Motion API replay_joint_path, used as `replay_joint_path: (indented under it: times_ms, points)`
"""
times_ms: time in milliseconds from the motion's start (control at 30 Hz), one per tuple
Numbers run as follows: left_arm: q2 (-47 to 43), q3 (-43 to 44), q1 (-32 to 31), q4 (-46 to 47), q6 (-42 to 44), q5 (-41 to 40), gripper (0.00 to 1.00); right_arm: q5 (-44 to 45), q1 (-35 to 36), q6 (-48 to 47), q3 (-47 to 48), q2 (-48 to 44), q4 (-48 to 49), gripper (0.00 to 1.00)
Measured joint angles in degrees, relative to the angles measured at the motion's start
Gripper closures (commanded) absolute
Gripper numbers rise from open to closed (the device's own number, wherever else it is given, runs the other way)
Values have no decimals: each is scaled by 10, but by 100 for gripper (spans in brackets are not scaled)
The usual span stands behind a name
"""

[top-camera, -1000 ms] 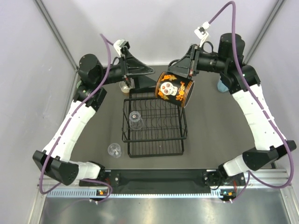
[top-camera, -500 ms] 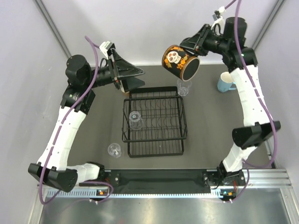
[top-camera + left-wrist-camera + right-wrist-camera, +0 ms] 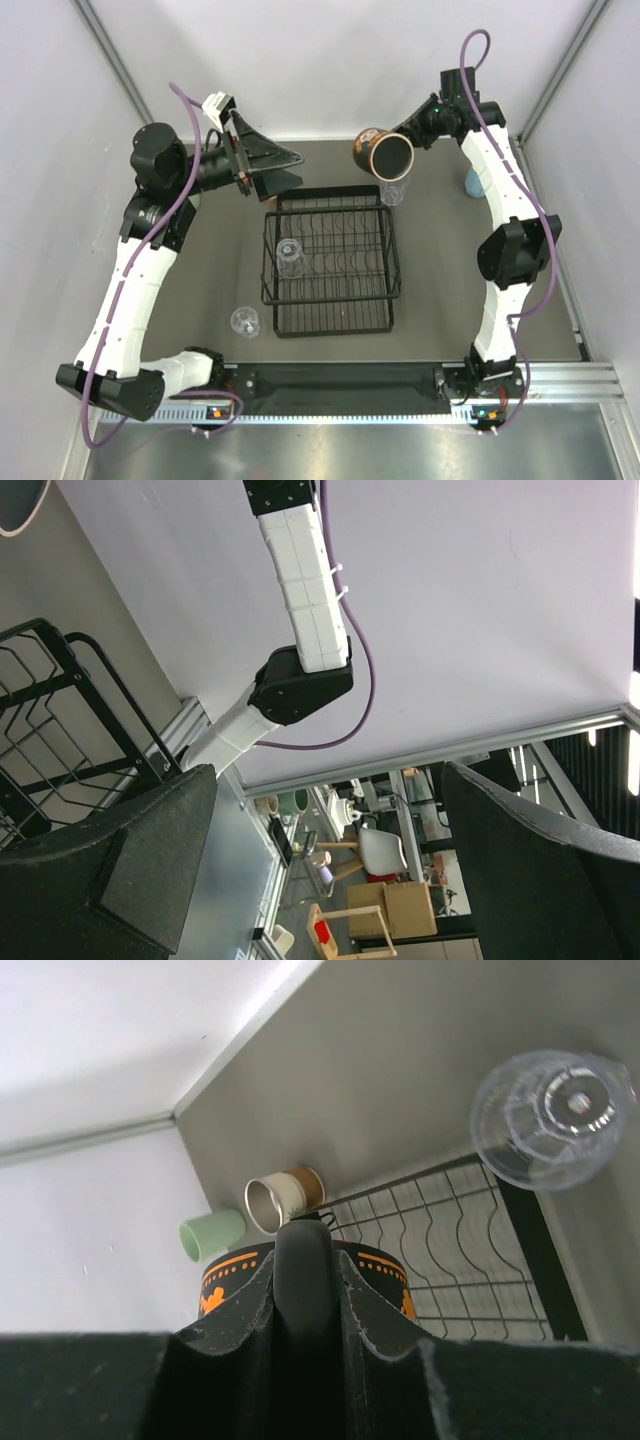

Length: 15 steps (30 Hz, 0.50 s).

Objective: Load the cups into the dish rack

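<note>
The black wire dish rack sits mid-table with one clear glass inside it. My right gripper hangs over the rack's far right corner, shut on the handle of a dark cup with orange print, whose mouth is tipped toward the camera. My left gripper hovers open and empty above the rack's far left corner. In the right wrist view a tan cup and a pale green tumbler lie beyond the rack, and a clear glass stands beside it.
Another clear glass stands on the table left of the rack's near corner. A light blue mug shows partly behind the right arm at the far right. The left wrist view shows the rack's edge, the wall and the right arm.
The right arm has swung down, lowering the dark cup and turning its mouth toward the camera. The left arm drew back and left, still open.
</note>
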Motion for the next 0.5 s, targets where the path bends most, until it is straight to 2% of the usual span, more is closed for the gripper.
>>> replay_joint_path:
  times_ms: [267,500]
  points:
    - [-1,-9,4,-10,10,-6,1,24,5,101,-5,9,-53,100]
    - [-1,-22,10,-13,16,-14,1,33,28,142,-5,53,-111,100]
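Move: The right hand holds the black mug. From it the dish rack's middle lies about 20 cm back, 15 cm to the left and 22 cm below. A clear glass stands almost straight below it, 24 cm down and 2 cm farther out; the glass already in the rack is roughly 20 cm back and 25 cm left, 21 cm down. For the open left hand the rack's middle is some 7 cm ahead, 5 cm right and 43 cm below. Downwards, gathering speed, the right hand lowers the held mug about 7.5 cm and eases 2 cm back, in towards the rack, coming closer to the clear glass by its far right corner. As it sinks, the wrist tips the fingers some 20 degrees further down with a slight clockwise turn, and the fingers keep their grip. The empty left hand, still wide open, sinks barely 2 cm and edges forward. ##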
